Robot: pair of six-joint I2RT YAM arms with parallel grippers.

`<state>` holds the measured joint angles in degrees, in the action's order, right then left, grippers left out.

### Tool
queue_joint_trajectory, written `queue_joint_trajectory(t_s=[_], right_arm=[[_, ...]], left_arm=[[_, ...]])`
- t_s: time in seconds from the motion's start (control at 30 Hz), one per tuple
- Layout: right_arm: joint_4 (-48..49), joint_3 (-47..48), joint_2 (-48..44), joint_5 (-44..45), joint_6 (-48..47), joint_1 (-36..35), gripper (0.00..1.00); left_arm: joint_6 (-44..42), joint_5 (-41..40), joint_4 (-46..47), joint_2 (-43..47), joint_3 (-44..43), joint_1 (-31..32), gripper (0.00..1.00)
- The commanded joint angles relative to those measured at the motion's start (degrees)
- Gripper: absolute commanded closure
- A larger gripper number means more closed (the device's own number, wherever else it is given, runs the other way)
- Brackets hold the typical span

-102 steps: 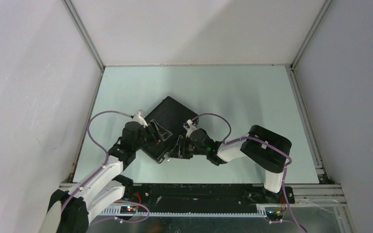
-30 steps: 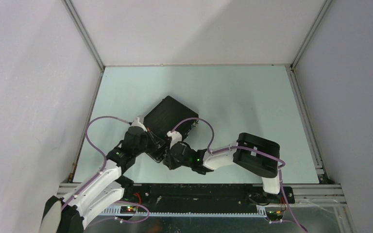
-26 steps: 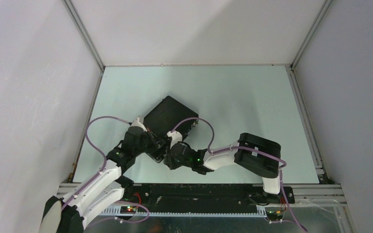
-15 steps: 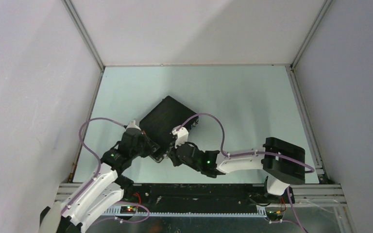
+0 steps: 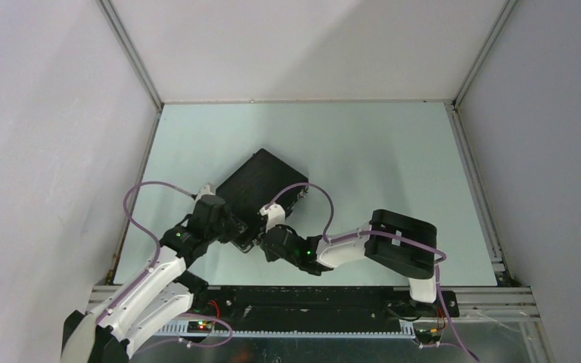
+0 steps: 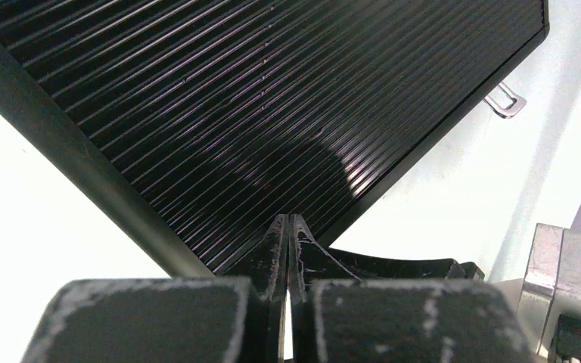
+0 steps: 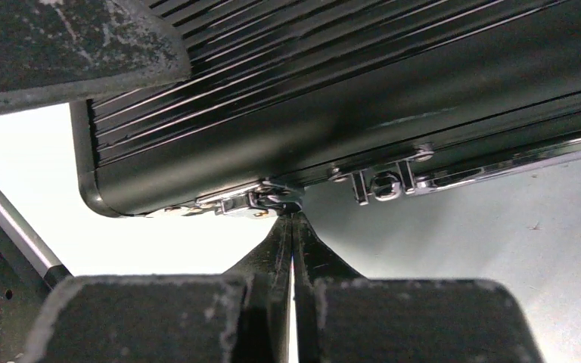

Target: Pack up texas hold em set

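The black ribbed briefcase lies closed and skewed on the table. Chips, card decks, dice and the triangle are out of view. My left gripper is shut and empty, its tips over the lid's near corner. My right gripper is shut and empty, its tips touching a metal latch on the case's front side. A second metal fitting and the handle bar sit to the right of the latch. A small silver latch loop sticks out at the case's far side.
The pale green table is fenced by grey walls and metal rails. The right arm's big black elbow link hangs over the near right of the table. Purple cables loop over both arms.
Both grippers have shifted along the case's near edge. The right arm stretched out, then folded back, bringing its tips to the front latch. The case has barely moved.
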<state>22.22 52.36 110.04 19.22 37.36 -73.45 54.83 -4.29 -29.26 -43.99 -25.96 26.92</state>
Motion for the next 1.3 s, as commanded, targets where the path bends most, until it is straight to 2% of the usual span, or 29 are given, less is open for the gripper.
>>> queue_joint_trajectory(t_s=[0.0, 0.27, 0.4, 0.5, 0.67, 0.87, 1.07, 1.27], right_arm=[[-1.8, 1.1, -2.3, 1.7, -0.4, 0.5, 1.0], [0.2, -5.4, -12.0, 5.5, -3.2, -1.0, 1.0], [-2.5, -8.4, -18.5, 8.1, -3.5, -0.1, 1.0], [-7.1, -10.1, -24.3, 8.9, -2.6, 3.0, 1.0], [-9.8, -14.8, -32.8, 5.5, -1.4, 10.8, 1.0], [-12.2, -16.7, -37.1, 4.0, -2.0, 16.3, 1.0], [-11.6, -16.8, -36.7, 2.9, -1.9, 19.3, 1.0], [-8.6, -14.1, -35.7, -2.0, -2.9, 24.0, 1.0]], left_arm=[[-0.2, -6.2, -8.5, -1.9, 2.8, 0.1, 1.0], [-2.0, -5.0, -8.3, -1.2, 0.9, 0.7, 1.0], [-5.0, -4.1, -7.6, 0.0, -2.5, 2.3, 1.0], [-7.7, -3.5, -6.7, -0.6, -6.0, 3.0, 1.0], [-9.4, 1.0, 0.5, -4.3, -12.3, 3.1, 1.0], [-9.4, 3.1, 7.4, -15.9, -18.4, 3.2, 1.0], [-10.8, 5.0, 11.2, -28.9, -26.7, 3.2, 1.0], [-11.4, 8.5, 14.0, -41.9, -33.4, 3.2, 1.0]])
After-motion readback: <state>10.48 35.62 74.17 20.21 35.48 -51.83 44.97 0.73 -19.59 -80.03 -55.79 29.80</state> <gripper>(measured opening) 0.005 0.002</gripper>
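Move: The case's far latch, its wire loop still sticking out, is some 13 cm ahead of the right fingertips, 12 cm to their right and about level with them. Those tips are at the near latch, less than 2 cm away, and the handle's middle is about 6 cm ahead and 6 cm right. From the left tips, low over the closed lid's near corner, the far latch is roughly 11 cm ahead, 15 cm right and 3 cm lower. The shut right fingertips press on the near latch for a moment, then come free, rising about 10 cm and swinging some 17 cm right and 9 cm forward past the handle, clear of the case's front, while the hand turns about 20 degrees clockwise. The left hand first holds its shut tips still on the lid's near corner, then lifts off about 6 cm and travels some 11 cm forward and 9 cm right over the lid towards its far end by the far latch. ##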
